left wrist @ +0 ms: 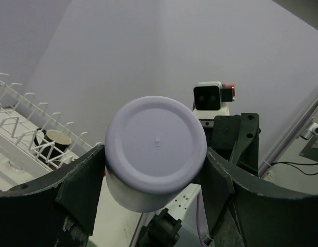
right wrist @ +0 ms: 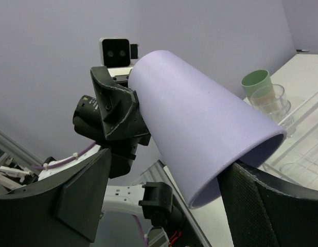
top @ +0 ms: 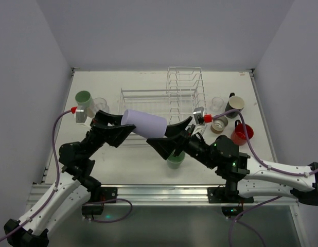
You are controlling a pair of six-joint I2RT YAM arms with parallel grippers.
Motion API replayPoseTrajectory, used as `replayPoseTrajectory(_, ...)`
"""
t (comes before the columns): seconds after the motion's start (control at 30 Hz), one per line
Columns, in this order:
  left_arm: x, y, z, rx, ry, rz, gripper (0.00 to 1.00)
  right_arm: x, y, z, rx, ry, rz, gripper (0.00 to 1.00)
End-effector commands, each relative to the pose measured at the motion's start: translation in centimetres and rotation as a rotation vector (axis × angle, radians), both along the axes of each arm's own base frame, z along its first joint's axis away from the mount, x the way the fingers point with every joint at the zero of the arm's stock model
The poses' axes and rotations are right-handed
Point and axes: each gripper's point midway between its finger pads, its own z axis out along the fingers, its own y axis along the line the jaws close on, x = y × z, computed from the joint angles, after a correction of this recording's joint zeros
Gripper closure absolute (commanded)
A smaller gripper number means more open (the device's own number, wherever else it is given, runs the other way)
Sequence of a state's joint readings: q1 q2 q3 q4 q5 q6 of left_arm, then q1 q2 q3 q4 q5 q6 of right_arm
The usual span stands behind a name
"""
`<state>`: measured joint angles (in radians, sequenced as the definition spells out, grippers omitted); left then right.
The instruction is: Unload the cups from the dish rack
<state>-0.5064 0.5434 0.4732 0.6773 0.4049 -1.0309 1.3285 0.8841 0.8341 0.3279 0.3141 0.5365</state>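
A lavender tumbler hangs on its side in the air in front of the white wire dish rack. My left gripper is shut on its base end; in the left wrist view both fingers press the tumbler from either side. My right gripper is open around the tumbler's mouth end. In the right wrist view the tumbler's rim rests against one finger, while the other finger stands apart from it. The rack looks empty of cups.
A pale green cup and a clear glass stand left of the rack. Another green cup sits under my right arm. On the right are a clear glass, a black mug, a small tan cup and a red mug.
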Motion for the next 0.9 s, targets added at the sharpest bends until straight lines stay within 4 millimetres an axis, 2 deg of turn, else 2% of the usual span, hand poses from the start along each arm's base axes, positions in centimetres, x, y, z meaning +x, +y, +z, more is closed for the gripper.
replayPoseTrajectory(0.0,-2.5,0.2,1.8,-0.055,-0.084,-0.086,0.89,-1.1,-0.5,5.2,0.152,-0.078,0.043,0.18)
replayPoseTrajectory(0.1,-2.2,-0.1,1.1,-0.031,-0.072,-0.085,0.77,-1.4,-0.1,6.1,0.167,-0.128,0.059,0.23)
replayPoseTrajectory(0.17,-2.0,-0.3,0.7,-0.004,-0.064,-0.085,0.72,-1.3,0.2,6.5,0.168,-0.151,0.053,0.33)
replayPoseTrajectory(0.2,-1.7,-0.5,0.1,0.017,-0.050,-0.077,0.66,-1.3,0.3,6.7,0.168,-0.160,0.050,0.38)
replayPoseTrajectory(0.23,-1.5,-0.6,-0.2,0.031,-0.044,-0.075,0.62,-1.2,0.5,7.0,0.166,-0.173,0.046,0.52)
replayPoseTrajectory(0.33,-1.1,-0.9,-1.3,0.089,-0.025,-0.058,0.43,-1.1,0.8,6.8,0.142,-0.180,0.042,0.74)
replayPoseTrajectory(0.37,-1.3,-1.0,-1.5,0.107,-0.027,-0.065,0.37,-1.0,0.7,6.6,0.130,-0.182,0.036,0.87)
replayPoseTrajectory(0.4,-1.1,-1.1,-1.7,0.145,-0.025,-0.054,0.26,-0.8,0.8,5.9,0.098,-0.175,0.033,0.92)
replayPoseTrajectory(0.43,-1.1,-1.1,-1.7,0.172,-0.028,-0.045,0.20,-0.8,0.8,5.9,0.084,-0.171,0.031,0.97)
replayPoseTrajectory(0.47,-1.0,-1.1,-1.5,0.202,-0.034,-0.033,0.14,-0.8,0.5,5.9,0.065,-0.178,0.029,1.00)
replayPoseTrajectory(0.5,-0.3,-1.1,-2.8,0.282,-0.008,-0.002,0.06,-0.9,0.5,5.6,0.038,-0.179,0.034,1.00)
replayPoseTrajectory(0.53,-0.6,-0.7,-1.1,0.295,-0.039,0.023,0.02,-0.8,0.5,4.8,-0.040,-0.176,0.035,1.00)
replayPoseTrajectory(0.57,0.0,-0.2,-0.8,0.335,-0.062,0.084,0.00,-0.7,0.2,4.5,-0.082,-0.172,0.029,1.00)
replayPoseTrajectory(0.6,0.3,0.2,-1.8,0.387,-0.018,0.105,0.00,-0.7,0.2,2.4,-0.188,-0.149,0.034,1.00)
replayPoseTrajectory(0.63,0.1,0.8,-0.3,0.390,-0.043,0.140,0.00,-0.6,-0.3,2.8,-0.216,-0.152,0.024,1.00)
replayPoseTrajectory(0.67,0.7,1.5,-0.7,0.427,-0.036,0.196,0.00,-0.2,-0.7,2.0,-0.264,-0.141,0.006,1.00)
replayPoseTrajectory(0.7,0.7,1.9,-1.4,0.460,-0.011,0.218,0.00,-0.2,-1.2,-0.1,-0.362,-0.121,0.006,1.00)
replayPoseTrajectory(0.77,1.2,3.2,-0.8,0.500,-0.028,0.304,0.00,-0.1,-2.0,-0.8,-0.435,-0.105,0.001,1.00)
replayPoseTrajectory(0.8,1.3,3.8,-1.8,0.545,0.004,0.330,0.00,-0.1,-2.7,-2.3,-0.522,-0.081,-0.003,1.00)
replayPoseTrajectory(0.87,2.3,5.8,-2.1,0.607,0.020,0.453,0.00,-0.3,-3.5,-3.7,-0.602,-0.052,0.002,1.00)
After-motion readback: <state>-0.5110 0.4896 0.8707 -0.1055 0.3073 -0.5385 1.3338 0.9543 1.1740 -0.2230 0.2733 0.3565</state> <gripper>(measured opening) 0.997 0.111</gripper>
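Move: The purple cup lies nearly level in the air, its closed end gripped by the left hand and its mouth towards the right hand. Its middle is roughly 4 cm to the left hand's right. It is about 4 cm left and 3 cm ahead of the right hand, a touch above it. The green cup stands some 34 cm below the right hand, 7 cm to its right and 1 cm ahead; the dish rack's middle is 24 cm ahead and 35 cm down. The right hand pinches the purple cup's wall at the mouth, one finger inside and one outside, closing nearly shut as it eases about 2 cm left and up. Only then does the left hand open wide, let go of the closed end and draw off some 3 cm left, rolling its left side up and swinging counter-clockwise. The right hand meanwhile comes back right and down, its fingers tipping down about 20 degrees. ##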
